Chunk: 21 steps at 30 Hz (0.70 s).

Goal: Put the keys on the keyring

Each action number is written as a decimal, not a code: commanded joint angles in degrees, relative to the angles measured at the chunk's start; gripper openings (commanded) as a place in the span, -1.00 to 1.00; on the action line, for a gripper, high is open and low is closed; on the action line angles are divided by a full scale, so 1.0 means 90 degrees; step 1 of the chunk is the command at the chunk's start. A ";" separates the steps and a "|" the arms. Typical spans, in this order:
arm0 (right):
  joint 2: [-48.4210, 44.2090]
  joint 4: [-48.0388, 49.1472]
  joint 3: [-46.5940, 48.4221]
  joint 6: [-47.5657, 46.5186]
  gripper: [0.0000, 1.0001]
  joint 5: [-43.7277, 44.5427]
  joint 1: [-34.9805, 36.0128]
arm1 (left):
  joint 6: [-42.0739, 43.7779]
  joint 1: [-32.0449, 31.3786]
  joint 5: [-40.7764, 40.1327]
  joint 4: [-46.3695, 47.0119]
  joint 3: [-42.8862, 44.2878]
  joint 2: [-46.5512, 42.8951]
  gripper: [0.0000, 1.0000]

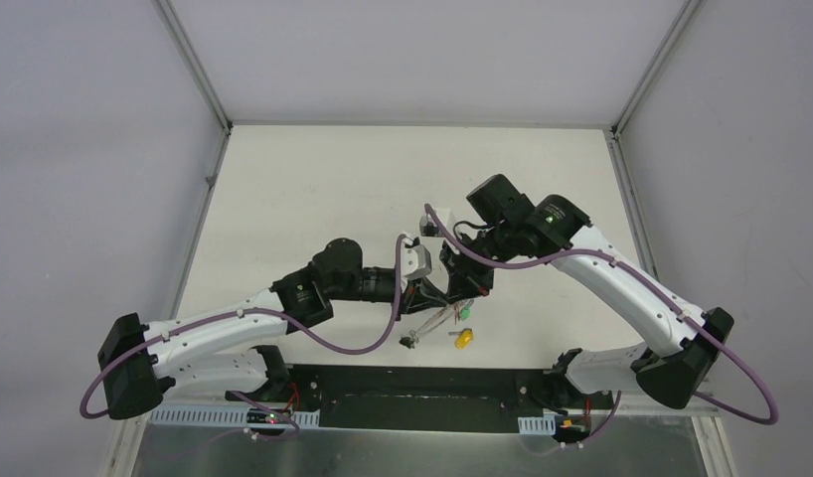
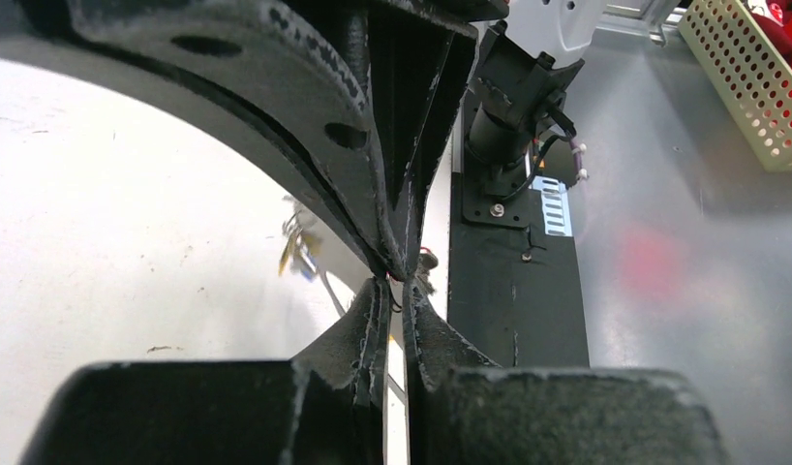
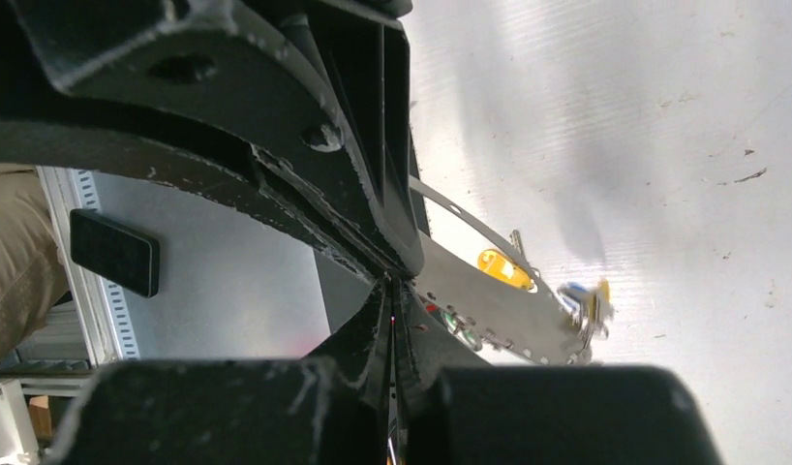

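The keyring point(image 3: 489, 302), a flat grey band with small holes, runs out of my right gripper point(image 3: 392, 283), which is shut on it. A yellow-headed key point(image 3: 503, 268) lies on the table; a green one point(image 3: 462, 327) and a blue-and-yellow cluster point(image 3: 586, 300) hang along it. From above, the keyring point(image 1: 432, 323) dangles with a green key point(image 1: 466, 314). My left gripper point(image 2: 397, 283) is shut, tip to tip with the right gripper point(image 1: 464, 276). A small red-and-dark piece point(image 2: 426, 260) sits at its tips; I cannot tell whether it is pinched.
The black mounting plate point(image 2: 513, 291) and the right arm's base point(image 2: 513, 107) lie just past the table's near edge. A perforated cream basket point(image 2: 750, 77) stands on the grey bench. Aluminium frame posts point(image 1: 199, 70) and white walls bound the table.
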 commanded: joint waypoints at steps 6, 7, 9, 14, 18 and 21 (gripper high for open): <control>-0.0540 0.1106 -0.0188 0.0419 -0.95 -0.0151 -0.0032 | -0.0234 -0.0042 -0.0617 0.0015 -0.0124 -0.0352 -1.00; -0.0580 0.1198 -0.0231 0.0457 -0.94 -0.0181 -0.0059 | -0.0271 -0.0050 -0.0693 0.0011 -0.0124 -0.0377 -1.00; -0.0656 0.1363 -0.0318 0.0547 -0.94 -0.0211 -0.0108 | -0.0342 -0.0042 -0.0780 0.0012 -0.0124 -0.0421 -1.00; -0.0763 0.1654 -0.0532 0.0772 -0.96 -0.0211 -0.0269 | -0.0479 -0.0045 -0.0974 0.0031 -0.0124 -0.0542 -1.00; -0.0916 0.1968 -0.0750 0.1067 -0.50 -0.0146 -0.0489 | -0.0566 -0.0037 -0.1249 0.0038 -0.0210 -0.0732 -1.00; -0.1104 0.2297 -0.0958 0.1299 -0.20 -0.0080 -0.0668 | -0.0600 -0.0038 -0.1452 0.0058 -0.0311 -0.0907 -1.00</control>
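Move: The keyring with its keys slants down from both shut grippers' touching tips; its middle is about 3 cm to the left, 1 cm back and 6 cm below the left hand. From the right hand, that middle is some 4 cm left, 1 cm back and 6 cm down. A loose yellow-tagged key lies on the table about 5 cm ahead, 3 cm right and 22 cm below the right hand. The keyring and its hanging keys are carried forward, the left gripper keeping its pinch on the small ring at the top while going about 2 cm forward and nearly as far left, rising slightly and turning some 10 degrees counter-clockwise. The right hand goes with it, about 3 cm forward and a little up, its tips lifting as the wrist yaws clockwise; late on, its fingers open to about a third and let go. ##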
